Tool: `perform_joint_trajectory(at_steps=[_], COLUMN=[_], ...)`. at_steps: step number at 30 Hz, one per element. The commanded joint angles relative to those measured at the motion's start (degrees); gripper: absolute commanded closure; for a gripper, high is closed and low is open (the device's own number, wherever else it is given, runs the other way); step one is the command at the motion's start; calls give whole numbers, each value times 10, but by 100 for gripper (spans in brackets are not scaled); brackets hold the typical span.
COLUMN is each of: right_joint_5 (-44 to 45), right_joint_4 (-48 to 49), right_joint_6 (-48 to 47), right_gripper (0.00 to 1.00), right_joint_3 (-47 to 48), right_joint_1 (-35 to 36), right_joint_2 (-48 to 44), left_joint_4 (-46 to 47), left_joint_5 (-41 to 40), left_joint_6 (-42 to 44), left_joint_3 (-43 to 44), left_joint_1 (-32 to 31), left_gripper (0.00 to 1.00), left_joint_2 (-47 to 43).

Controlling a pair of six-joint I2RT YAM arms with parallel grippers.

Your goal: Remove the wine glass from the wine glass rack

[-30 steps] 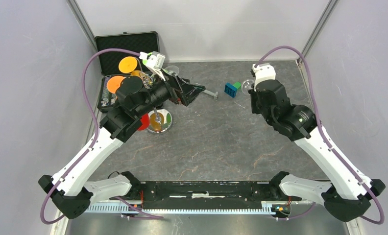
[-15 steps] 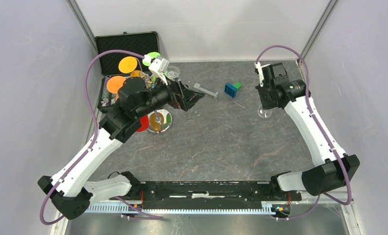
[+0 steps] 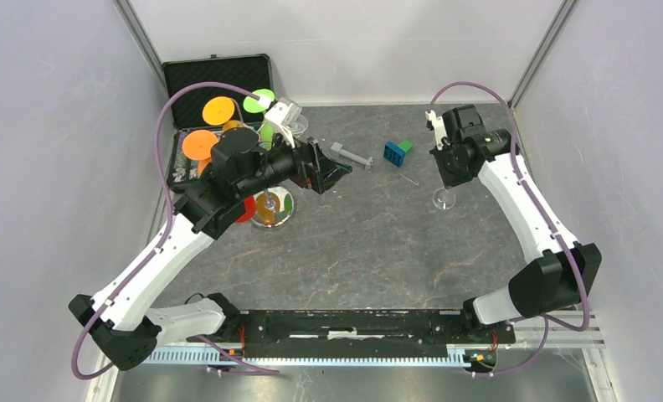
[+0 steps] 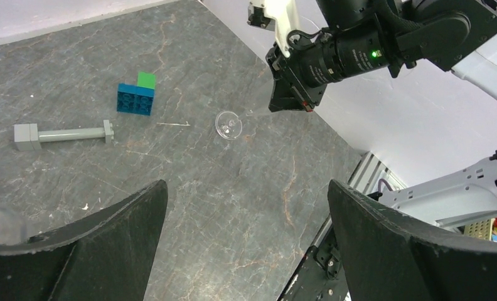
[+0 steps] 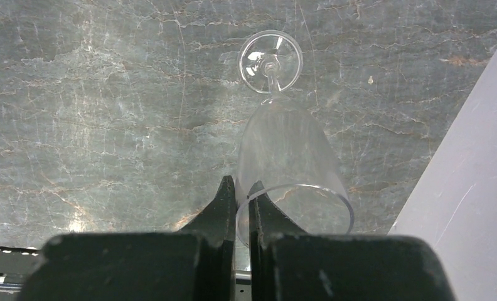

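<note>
The clear wine glass (image 3: 444, 199) stands upright at the right of the table, its foot on or just above the surface. My right gripper (image 3: 449, 163) is over it, shut on the bowl's rim; the right wrist view shows the two fingers (image 5: 241, 185) pinching the rim of the glass (image 5: 290, 157). The silver wine glass rack (image 3: 271, 209) with its shiny disc base stands at the left, largely hidden by my left arm. My left gripper (image 3: 332, 172) is open and empty (image 4: 247, 185), off to the rack's right. The glass's foot also shows in the left wrist view (image 4: 228, 124).
An open black case (image 3: 215, 71) with orange and green discs sits at the back left. Blue and green bricks (image 3: 395, 151) and a grey rod piece (image 3: 351, 155) lie at the back middle. A thin stick lies near the bricks. Walls close in on both sides.
My right arm has come down and turned, carrying the wine glass from near the bricks down to the table's right part. My left gripper has shifted slightly down.
</note>
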Motion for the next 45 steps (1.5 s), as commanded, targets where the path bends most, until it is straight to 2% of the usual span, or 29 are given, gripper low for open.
perform_joint_trajectory(at_steps=[1, 18, 23, 38, 45], right_joint_5=[-8, -17, -14, 6, 8], right_joint_4=[5, 13, 13, 17, 55], right_joint_6=[-15, -32, -27, -14, 7], right_gripper=[100, 100, 85, 58, 41], right_joint_3=[18, 34, 47, 99, 151], right_joint_1=[-5, -13, -19, -37, -38], right_joint_2=[10, 41, 48, 79, 66], left_joint_4=[-4, -7, -10, -12, -11], left_joint_5=[29, 35, 33, 26, -23], left_joint_6=[28, 49, 53, 55, 63], left_joint_3=[17, 18, 22, 31, 49], left_joint_1=[1, 1, 1, 1, 1], left_gripper=[0, 0, 0, 0, 0], left_joint_2=[9, 13, 14, 20, 19])
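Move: My right hand still pinches the wine glass at the left side of its rim. The glass's middle is about 2 cm ahead of the hand, 3 cm right and 9 cm down, with its foot close over the bare table. The blue brick lies some 13 cm ahead and 10 cm left, the grey bolt 13 cm ahead and 22 cm left, both about 17 cm below. From my left hand the glass's middle is roughly 8 cm ahead, 26 cm right and 28 cm lower. I lower my right hand a last centimetre to set the wine glass's foot on the table, then ease it forward a centimetre or so to bring the glass upright. Then I open the fingers to about half, letting go of the rim, while carrying on forward and finally rising a little, about 5 cm forward in all and slightly right. ##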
